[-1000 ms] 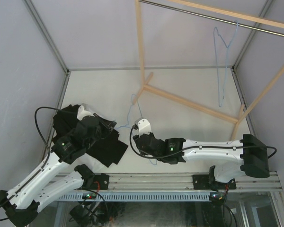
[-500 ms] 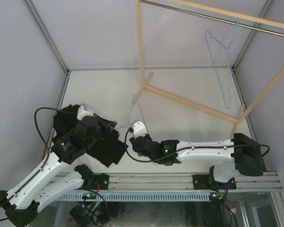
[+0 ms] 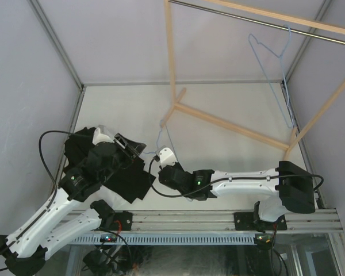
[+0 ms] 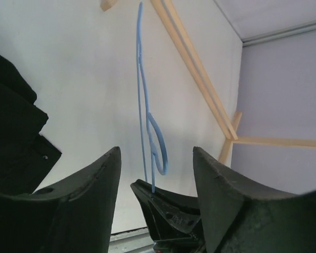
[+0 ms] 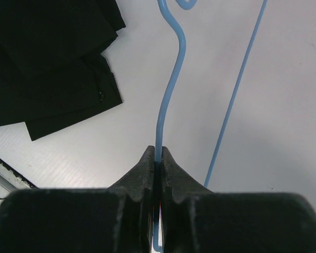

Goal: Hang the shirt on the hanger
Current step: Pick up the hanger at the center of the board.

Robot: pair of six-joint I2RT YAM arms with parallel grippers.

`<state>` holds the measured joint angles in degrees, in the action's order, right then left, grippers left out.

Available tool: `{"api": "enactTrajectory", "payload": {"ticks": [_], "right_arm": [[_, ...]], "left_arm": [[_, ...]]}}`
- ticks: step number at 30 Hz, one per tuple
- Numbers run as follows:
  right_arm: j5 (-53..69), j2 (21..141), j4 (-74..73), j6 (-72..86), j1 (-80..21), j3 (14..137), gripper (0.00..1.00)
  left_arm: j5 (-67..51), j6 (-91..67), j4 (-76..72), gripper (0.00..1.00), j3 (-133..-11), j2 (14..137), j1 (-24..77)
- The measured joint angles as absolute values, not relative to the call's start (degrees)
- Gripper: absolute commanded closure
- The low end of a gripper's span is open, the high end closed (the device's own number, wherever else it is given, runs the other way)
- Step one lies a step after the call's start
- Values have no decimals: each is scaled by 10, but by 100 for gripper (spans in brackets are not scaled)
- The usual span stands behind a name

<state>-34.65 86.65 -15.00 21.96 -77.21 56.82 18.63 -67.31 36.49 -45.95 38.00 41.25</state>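
Observation:
A black shirt shows in every view. My right gripper [image 3: 157, 165] [image 5: 157, 151] is shut on the thin wire of a blue hanger [image 3: 161, 137] [image 5: 171, 89], low over the table. The left wrist view shows that hanger's hook [image 4: 158, 147] standing up out of the right gripper's fingers [image 4: 171, 208]. My left gripper [image 3: 132, 147] [image 4: 156, 153] is open just left of it. Its jaws stand either side of the hook without touching it, and they hold nothing.
A black garment [image 3: 123, 178] [image 5: 47, 52] [image 4: 13, 137] lies crumpled on the table under my left arm. A second blue hanger [image 3: 273, 57] hangs from the metal rail [image 3: 247, 20] at the back right. A wooden rack frame [image 3: 230, 127] crosses the table's far half.
My left gripper has opened and let go of the hanger. My right gripper has moved left and closed on its wire. The hanger on the rail has swung.

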Motion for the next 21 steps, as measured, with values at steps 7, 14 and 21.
{"api": "enactTrajectory", "payload": {"ticks": [7,14,21], "right_arm": [[-320,813,-147,234,-752,544,100],[-198,681,-102,264,-646,432,100],[-95,595,-96,294,-555,381,100]], "left_arm": [[193,-636,353,6,-459,335,413],[214,-592,370,5,-457,292,413],[229,-563,387,4,-431,267,413]]}}
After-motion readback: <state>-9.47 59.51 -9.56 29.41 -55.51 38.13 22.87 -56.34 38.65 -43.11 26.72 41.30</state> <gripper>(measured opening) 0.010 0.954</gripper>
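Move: The right fingers are already shut on the hanger close to its neck, with the hanger's middle about 4 cm to their right and near their height; the rack foot stands some 21 cm ahead, 5 cm right and 12 cm below. The left hand, already half open around the hook, has the shirt about 12 cm to its left, 4 cm back and 18 cm below, and the hanger's middle 3 cm back, 11 cm right and 8 cm lower. Keeping its pinch on the hanger, the right hand carries it off to the right, away from the left hand and the shirt, by about 8 cm, a little forward and up as well, rolling its left side up and tipping down for a turn of some 25 degrees in all. The left fingers spread from half to wide open around the hook and the hand draws off left and slightly back towards the shirt, rising first, then sinking most of the way again, while its tips lift a little. ##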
